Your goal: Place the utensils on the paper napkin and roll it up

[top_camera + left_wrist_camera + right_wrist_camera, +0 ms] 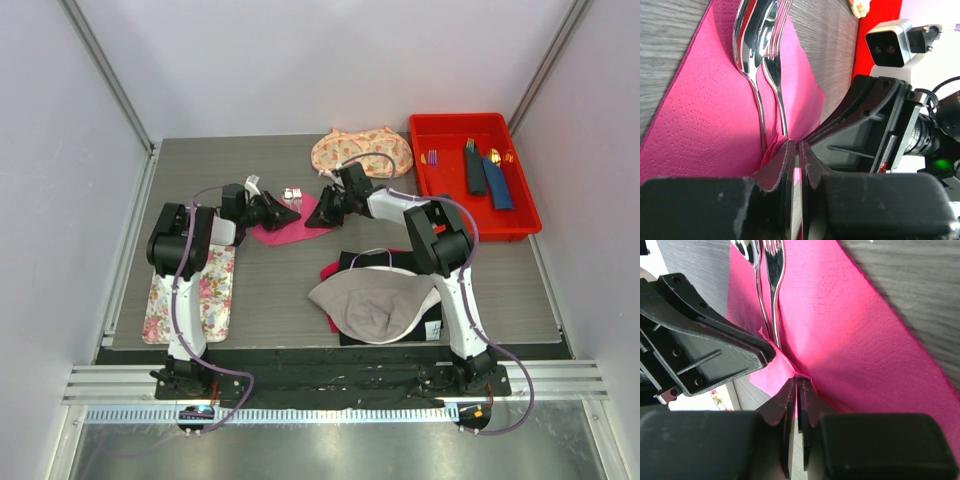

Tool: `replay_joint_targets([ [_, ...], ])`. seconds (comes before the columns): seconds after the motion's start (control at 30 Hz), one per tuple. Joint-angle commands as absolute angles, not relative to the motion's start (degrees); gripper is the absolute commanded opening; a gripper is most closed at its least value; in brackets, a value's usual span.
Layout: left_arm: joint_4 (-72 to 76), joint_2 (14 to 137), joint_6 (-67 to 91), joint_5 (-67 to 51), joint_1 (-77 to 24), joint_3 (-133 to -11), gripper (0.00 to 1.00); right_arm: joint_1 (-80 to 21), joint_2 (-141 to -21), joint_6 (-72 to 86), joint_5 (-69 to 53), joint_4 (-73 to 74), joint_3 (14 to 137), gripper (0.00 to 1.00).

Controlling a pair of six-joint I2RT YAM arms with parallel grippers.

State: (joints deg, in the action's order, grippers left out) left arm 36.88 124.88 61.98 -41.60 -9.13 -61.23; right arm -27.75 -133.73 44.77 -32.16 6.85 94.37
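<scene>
The pink paper napkin (288, 233) lies on the grey table between both arms. The two silver utensils (292, 193), a spoon (747, 40) and a fork (776, 65), lie side by side on the napkin (705, 115), heads pointing away. My left gripper (799, 144) is shut at the napkin's near edge, where a raised fold meets its tips and pink shows between the pads. My right gripper (797, 377) is releasing the lifted edge of the napkin (865, 325) just beside the fork (772, 265). From above, the left gripper (285, 212) and right gripper (320, 212) nearly touch.
A red bin (420, 160) at the back right holds dark napkin rolls (487, 175) and other utensils. A floral pouch (362, 152) lies behind the grippers. A floral mat (190, 290) sits at the front left. A grey cloth (375, 300) on dark fabric lies at the front right.
</scene>
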Motion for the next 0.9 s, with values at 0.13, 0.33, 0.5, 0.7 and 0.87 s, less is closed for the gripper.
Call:
replay_joint_targets([
  [0.13,35.33,125.51,59.41,-40.43,-9.23,-63.02,0.11,-25.24,-123.76,39.38,-26.82,12.12,95.36,0.45],
  [0.33,35.42,125.42,59.50,-40.43,-9.32,-62.67,0.11,-22.94,-121.64,33.76,-20.93,19.59,95.19,0.70],
  [0.5,35.33,125.24,59.24,-40.34,-9.23,-62.49,0.11,-22.06,-123.04,31.03,-14.95,23.72,96.06,0.79],
  [0.7,35.24,124.98,58.89,-40.34,-9.23,-62.40,0.11,-22.15,-126.91,29.88,-13.53,25.22,97.73,0.84],
  [0.87,34.89,124.81,58.71,-40.25,-9.23,-62.32,0.11,-22.94,-130.77,31.81,-20.20,24.88,98.96,0.82],
])
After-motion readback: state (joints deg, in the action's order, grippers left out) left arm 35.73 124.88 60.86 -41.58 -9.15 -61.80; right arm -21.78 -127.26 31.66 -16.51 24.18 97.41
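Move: The napkin's right corner, where I take my right hand next, lies about 9 cm to its right and 3 cm ahead, some 2 cm lower. From the same hand, the fork's tines are about 7 cm ahead and 3 cm left, the spoon's bowl 7 cm ahead and 5 cm left, and the orange pouch some 20 cm ahead and 14 cm right. From my left hand that corner is about 12 cm right, 1 cm ahead and 2 cm down. My right fingers open wide and let go of the napkin's folded-up edge. I lift that hand about 5 cm while swinging it some 10 cm right and a little forward, then sink most of the way back down at the right corner, tipping the fingertips about 20 degrees steeper. My left hand stays put, still pinching the fold over the utensil handles. ##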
